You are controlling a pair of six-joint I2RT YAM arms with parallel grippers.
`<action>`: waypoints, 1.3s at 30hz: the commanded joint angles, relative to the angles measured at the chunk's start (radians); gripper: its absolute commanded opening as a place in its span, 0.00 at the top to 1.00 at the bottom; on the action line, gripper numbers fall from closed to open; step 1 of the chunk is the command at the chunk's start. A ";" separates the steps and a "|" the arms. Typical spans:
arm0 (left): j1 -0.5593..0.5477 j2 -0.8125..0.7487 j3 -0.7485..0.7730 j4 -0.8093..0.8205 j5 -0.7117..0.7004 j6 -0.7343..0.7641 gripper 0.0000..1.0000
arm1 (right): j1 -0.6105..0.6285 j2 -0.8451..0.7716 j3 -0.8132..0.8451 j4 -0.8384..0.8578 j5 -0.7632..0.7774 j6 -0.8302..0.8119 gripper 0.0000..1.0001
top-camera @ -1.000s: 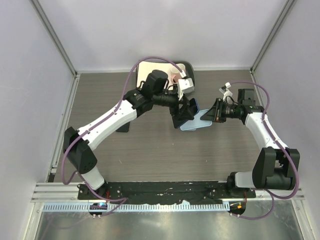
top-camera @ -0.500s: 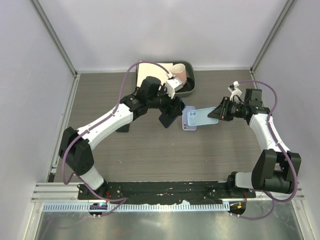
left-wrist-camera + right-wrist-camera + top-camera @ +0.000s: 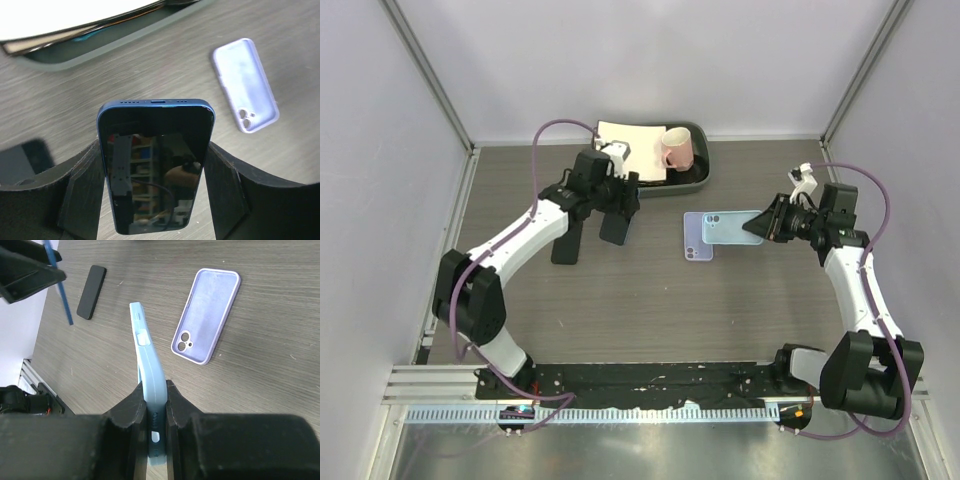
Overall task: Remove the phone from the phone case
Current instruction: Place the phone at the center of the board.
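The dark blue phone (image 3: 156, 130) is out of its case and held across its width by my left gripper (image 3: 156, 180), left of the table's centre (image 3: 615, 222). The phone's glossy screen faces the wrist camera. My right gripper (image 3: 156, 390) is shut on the edge of the empty light blue phone case (image 3: 146, 355), which it holds roughly flat above the table at the right (image 3: 730, 224). A clear gap of table separates phone and case.
A lilac phone case (image 3: 697, 240) lies flat, inside up, just under the light blue one. A black phone (image 3: 567, 240) lies flat to the left. At the back stands a dark tray (image 3: 705, 172) with a pink mug (image 3: 677, 150) and a white pad (image 3: 630, 138).
The left arm has drawn back to the left with the phone, pulling it out of the case. The right gripper has shifted slightly right and turned the case; the tray now shows.
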 commanded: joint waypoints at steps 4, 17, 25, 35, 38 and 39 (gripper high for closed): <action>0.051 0.040 0.001 -0.017 -0.159 -0.169 1.00 | -0.003 -0.112 -0.046 0.141 0.000 0.056 0.99; 0.061 0.175 -0.018 -0.010 -0.202 -0.261 1.00 | -0.003 -0.277 -0.116 0.233 0.015 0.095 0.99; 0.074 0.262 0.021 -0.030 -0.225 -0.275 1.00 | -0.009 -0.319 -0.133 0.253 -0.005 0.093 0.99; 0.107 0.337 0.065 -0.039 -0.227 -0.276 1.00 | -0.018 -0.331 -0.139 0.252 -0.026 0.092 0.99; 0.113 0.367 0.087 -0.043 -0.222 -0.270 0.98 | -0.020 -0.330 -0.139 0.252 -0.031 0.093 0.99; 0.116 0.382 0.093 -0.043 -0.216 -0.264 0.98 | -0.020 -0.329 -0.139 0.253 -0.032 0.093 0.99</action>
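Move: The left hand already holds the blue phone; the bare board spot it is taken to lies about 6 cm to the left, level fore and aft, some 16 cm below. The black phone is about 17 cm left and 2 cm back, the purple case 19 cm right and 1 cm back, the tray 23 cm ahead and 6 cm right. From the right hand, holding the light-blue case, that spot is roughly 39 cm left, 5 cm ahead. Still pinching the blue phone by its long edges, the left hand swings briefly left, then sinks about 15 cm towards the board just right of the black phone, ending some 6 cm left, its wrist turning counter-clockwise and tipping fingers down, each 20 degrees or so. The right hand keeps the light-blue case, lifting it 5 cm and drawing slightly back as its fingers tilt upwards. ##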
